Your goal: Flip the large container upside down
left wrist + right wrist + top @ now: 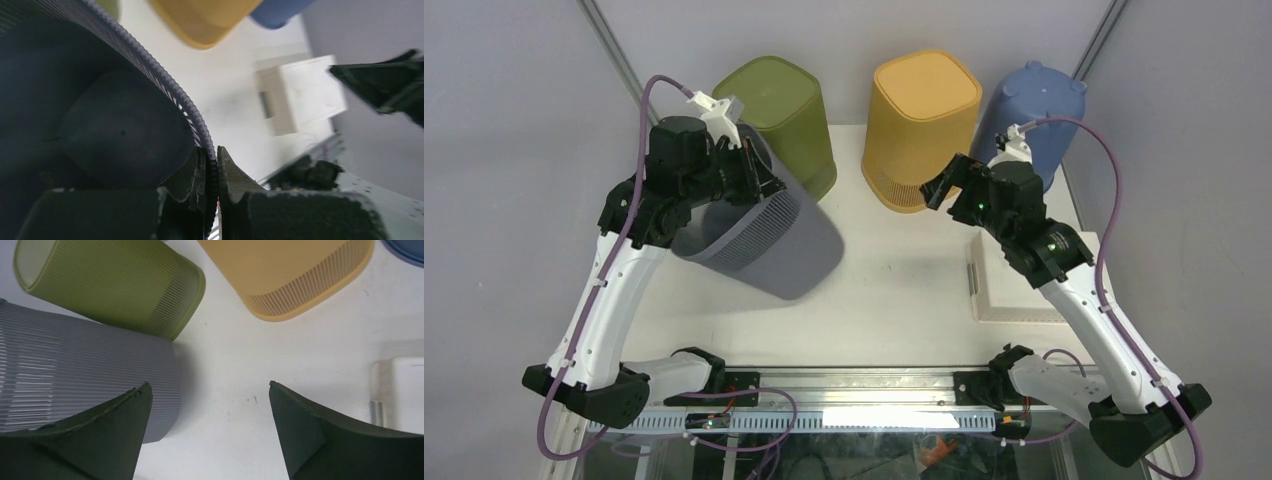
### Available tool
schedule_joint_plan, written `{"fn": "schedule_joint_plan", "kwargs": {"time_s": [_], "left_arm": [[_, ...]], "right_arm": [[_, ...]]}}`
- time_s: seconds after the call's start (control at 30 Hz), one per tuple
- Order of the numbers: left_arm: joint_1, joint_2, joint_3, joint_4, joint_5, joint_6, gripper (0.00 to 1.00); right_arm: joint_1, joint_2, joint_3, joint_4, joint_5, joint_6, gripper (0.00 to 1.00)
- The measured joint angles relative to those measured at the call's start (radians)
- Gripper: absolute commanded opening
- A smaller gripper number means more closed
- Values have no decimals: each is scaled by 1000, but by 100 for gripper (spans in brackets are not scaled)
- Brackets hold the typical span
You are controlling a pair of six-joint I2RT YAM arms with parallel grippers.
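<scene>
The large container [769, 240] is a grey ribbed bin at the left of the table, tilted with its open mouth facing the left arm. My left gripper [752, 168] is shut on its upper rim. In the left wrist view the fingertips [214, 161] pinch the ribbed rim [165, 90], one finger inside and one outside, with the dark inside of the bin [100, 125] on the left. My right gripper [944, 186] hovers open over the middle of the table, apart from the bin. In the right wrist view it [209, 385] holds nothing, and the grey bin [75, 375] lies to its left.
Three more bins stand mouth-down along the back: green [786, 112], yellow [924, 120] and blue [1036, 112]. A white box [1016, 285] lies on the right side of the table under the right arm. The green bin sits close behind the grey one.
</scene>
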Motion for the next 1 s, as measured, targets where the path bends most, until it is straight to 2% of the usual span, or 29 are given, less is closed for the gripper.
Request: {"fn": "schedule_joint_plan", "kwargs": {"time_s": [0.2, 0.37, 0.53, 0.7, 1.0], "left_arm": [[-10, -4, -23, 229, 269, -175, 0], [-29, -53, -169, 442, 422, -305, 0], [-26, -101, -367, 569, 434, -349, 0], [-21, -124, -438, 647, 448, -358, 0], [-20, -269, -602, 702, 462, -292, 0]], "right_arm": [[-75, -21, 3, -72, -35, -48, 91], [-107, -24, 5, -93, -49, -66, 91], [-124, -26, 31, -116, -56, -75, 91], [-133, -32, 46, -130, -101, -82, 92], [-153, -29, 45, -203, -227, -64, 94]]}}
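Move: The left hand holds the gray container's rim, with the container's middle about 14 cm below, 2 cm left and 2 cm back. The clear table it is taken to lies 12 cm right, 4 cm back, 30 cm below. The olive container stands 14 cm ahead and 2 cm left, the yellow one 15 cm ahead and 24 cm right. From the right hand that clear spot is some 12 cm left, 7 cm back, 26 cm below. The left hand arcs the still-pinched gray rim about 8 cm right, rolling 30 degrees, then down and back. ##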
